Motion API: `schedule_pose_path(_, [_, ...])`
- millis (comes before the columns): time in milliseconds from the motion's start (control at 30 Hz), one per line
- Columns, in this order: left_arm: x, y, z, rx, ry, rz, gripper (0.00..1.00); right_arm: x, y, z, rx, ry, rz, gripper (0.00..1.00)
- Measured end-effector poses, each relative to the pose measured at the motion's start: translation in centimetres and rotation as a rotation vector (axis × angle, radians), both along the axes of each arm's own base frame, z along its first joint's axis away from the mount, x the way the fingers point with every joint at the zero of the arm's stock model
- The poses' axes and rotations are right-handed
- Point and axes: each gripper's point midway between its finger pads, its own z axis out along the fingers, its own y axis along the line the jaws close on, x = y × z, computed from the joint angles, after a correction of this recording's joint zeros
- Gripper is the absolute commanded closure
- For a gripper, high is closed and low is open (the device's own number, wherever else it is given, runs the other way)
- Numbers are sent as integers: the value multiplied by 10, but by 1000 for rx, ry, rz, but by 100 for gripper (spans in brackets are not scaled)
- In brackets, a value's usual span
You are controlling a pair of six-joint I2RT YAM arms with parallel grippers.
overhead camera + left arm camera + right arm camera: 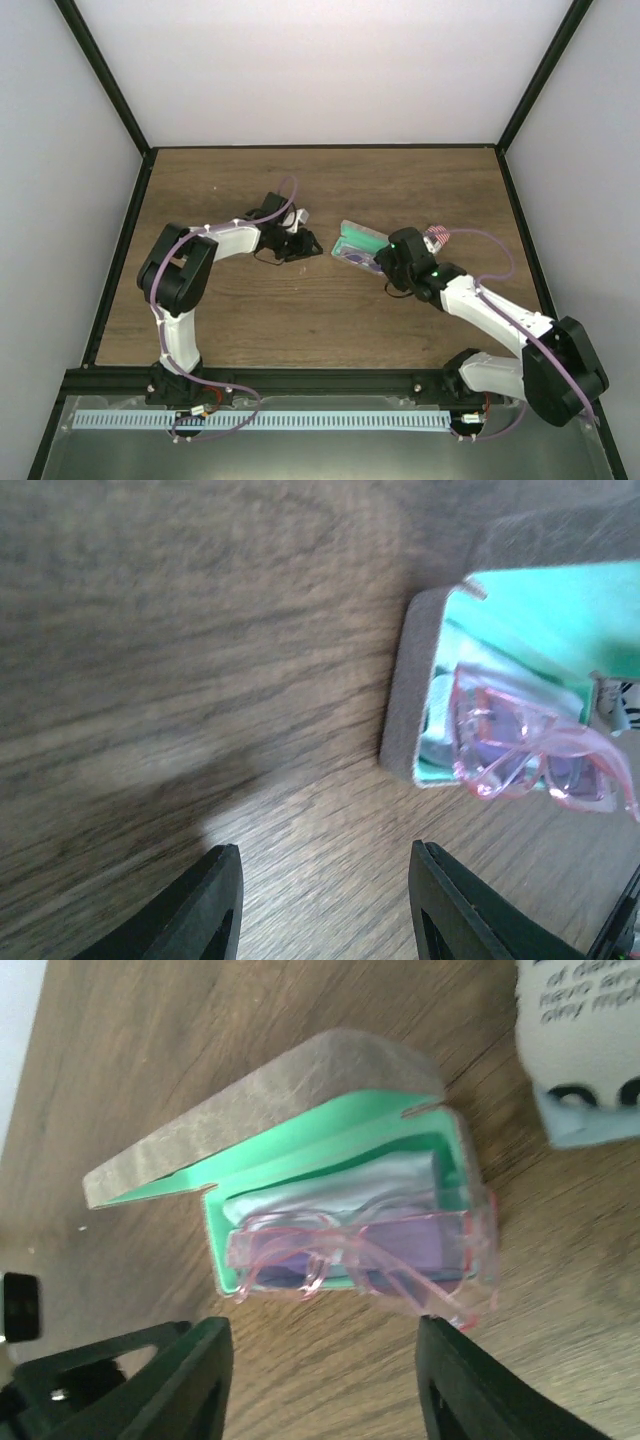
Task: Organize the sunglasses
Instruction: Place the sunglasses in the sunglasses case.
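Observation:
The sunglasses with purple-pink lenses (360, 1250) lie in an open case (270, 1100) with a green lining and a grey lid; one temple sticks out over the case's front edge. They also show in the left wrist view (530, 750) and the case shows mid-table in the top view (355, 243). My right gripper (325, 1380) is open and empty just in front of the case (375, 266). My left gripper (325, 890) is open and empty over bare wood, left of the case (308, 244). A thin black cable loops beside the left gripper.
A pink-striped case (437, 237) lies right of the open case. A white printed object (580, 1020) with a light blue piece (590, 1125) lies beyond the case's right end. Black frame rails (110, 250) border the wooden table.

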Motion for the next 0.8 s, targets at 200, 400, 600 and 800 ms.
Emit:
schedule_pose_path(200, [19,-8,10,-5,-30,2,54,5,-23,-11,-40,44,-37,97])
schedule_pose_path(400, [35,-17,-2,1,-11,4,55,1,-28,-27,-68,107,-6,99])
schedule_pose_path(600, [45,-21,-2,2,-19,7,55,2,-29,-45,-77,157,22,99])
schedule_pose_path(800, [52,-26,-2,-7,-23,6,55,7,-21,-55,-70,177,62,99])
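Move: The sunglasses lie in the open case, about 4 cm ahead of the right hand, 5 cm to its left and 7 cm below. The case's lid stands just beyond them, roughly 8 cm ahead and 5 cm left of that hand; the flag-printed pouch is some 9 cm ahead and 9 cm to its right. From the left hand the lid is about 4 cm ahead and 8 cm right, the sunglasses 8 cm right and 1 cm back, all near its own height. No touch can be made out for certain: the right hand shuts its empty fingers while shifting about 3 cm right, then sinks some 5 cm, tipping slightly, until the closed tips are close by the right end of the sunglasses. Meanwhile the left hand, fingers still half open, makes a small hop forward and a little right, about 6 cm in all, past the case's left end towards the lid. ##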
